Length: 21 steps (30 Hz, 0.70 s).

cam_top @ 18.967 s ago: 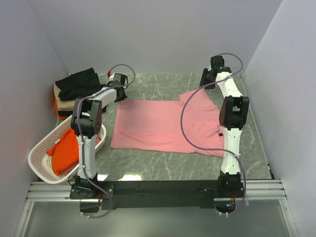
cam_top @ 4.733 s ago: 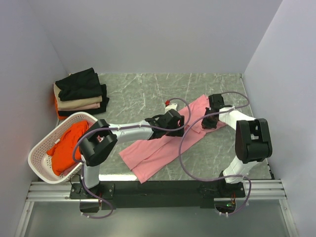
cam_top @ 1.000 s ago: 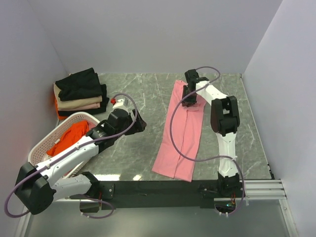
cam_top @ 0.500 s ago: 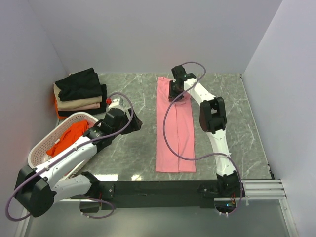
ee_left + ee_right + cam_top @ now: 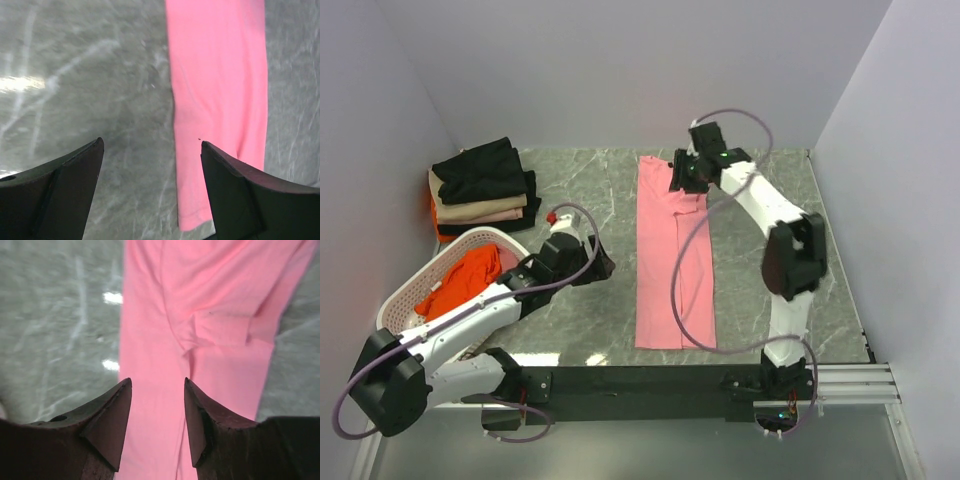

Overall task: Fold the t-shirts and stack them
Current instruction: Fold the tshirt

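Note:
The light pink t-shirt lies folded into a long narrow strip from the far middle of the table to its near edge. It also shows in the left wrist view and the right wrist view. My right gripper is open and empty, just above the strip's far end. My left gripper is open and empty, over bare table to the left of the strip. A stack of folded black and beige shirts sits at the far left. An orange-red shirt lies in the basket.
A white perforated basket stands at the near left against the left wall. Grey walls close in the table on the left, back and right. The marble table top shows on both sides of the pink strip.
My right gripper has let go of the pink shirt's far end and lifted slightly to the right. The strip lies straight. My left gripper has moved a little right, toward the strip.

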Motion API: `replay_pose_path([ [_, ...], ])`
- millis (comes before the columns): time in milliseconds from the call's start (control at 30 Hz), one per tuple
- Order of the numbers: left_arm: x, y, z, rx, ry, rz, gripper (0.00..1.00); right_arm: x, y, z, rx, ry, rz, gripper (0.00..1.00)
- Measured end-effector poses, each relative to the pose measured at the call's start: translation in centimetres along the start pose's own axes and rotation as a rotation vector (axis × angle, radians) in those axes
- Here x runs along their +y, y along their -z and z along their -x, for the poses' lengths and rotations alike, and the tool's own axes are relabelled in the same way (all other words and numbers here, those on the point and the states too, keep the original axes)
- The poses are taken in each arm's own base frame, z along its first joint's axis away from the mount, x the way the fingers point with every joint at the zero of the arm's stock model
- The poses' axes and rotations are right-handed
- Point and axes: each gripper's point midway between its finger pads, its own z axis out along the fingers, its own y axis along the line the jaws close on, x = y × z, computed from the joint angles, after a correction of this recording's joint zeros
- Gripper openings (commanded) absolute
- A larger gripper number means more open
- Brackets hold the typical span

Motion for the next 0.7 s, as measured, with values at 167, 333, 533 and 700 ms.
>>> replay_pose_path([
  [167,-2.9,0.5,-3.0,0.047,-0.062,-0.075,0.84,1.1,10.5,1.4,-0.215,0.009,0.061,0.54],
  [333,-4.9,0.3,-6.7,0.122,-0.096,-0.112,0.83,-1.7,12.6,-7.7,-0.153,-0.036,0.023,0.53],
  [533,-5.0,0.2,-10.8,0.210,-0.108,-0.094,0.83,-6.0,12.0,-24.7,0.157,-0.086,-0.092,0.52],
  [700,-5.5,0.5,-13.3,0.265,-0.109,-0.090,0.83,-6.6,15.4,-27.4,0.116,-0.159,-0.072,0.52],
])
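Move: The shirt lies as a long flat strip with its hem nearest the robot. The hem's left corner is about 16 cm back, 9 cm right of and 12 cm below the left hand; its right corner lies 20 cm farther right. From the right hand, that right corner is some 38 cm back, 7 cm right and 12 cm down, while the collar end is 12 cm ahead and 3 cm left, equally low. The basket stands roughly 36 cm left of the left hand and 3 cm nearer the robot. Nothing is seen to be touched: both hands travel empty and open towards the near hem. The right sweeps back some 30 cm above the shirt with a lesser drift right, arcing up about 10 cm, then dropping well below its starting height towards the right corner. The left eases back and right about 10 cm each way, sinking 6 cm and turning slightly clockwise, towards the left corner. ##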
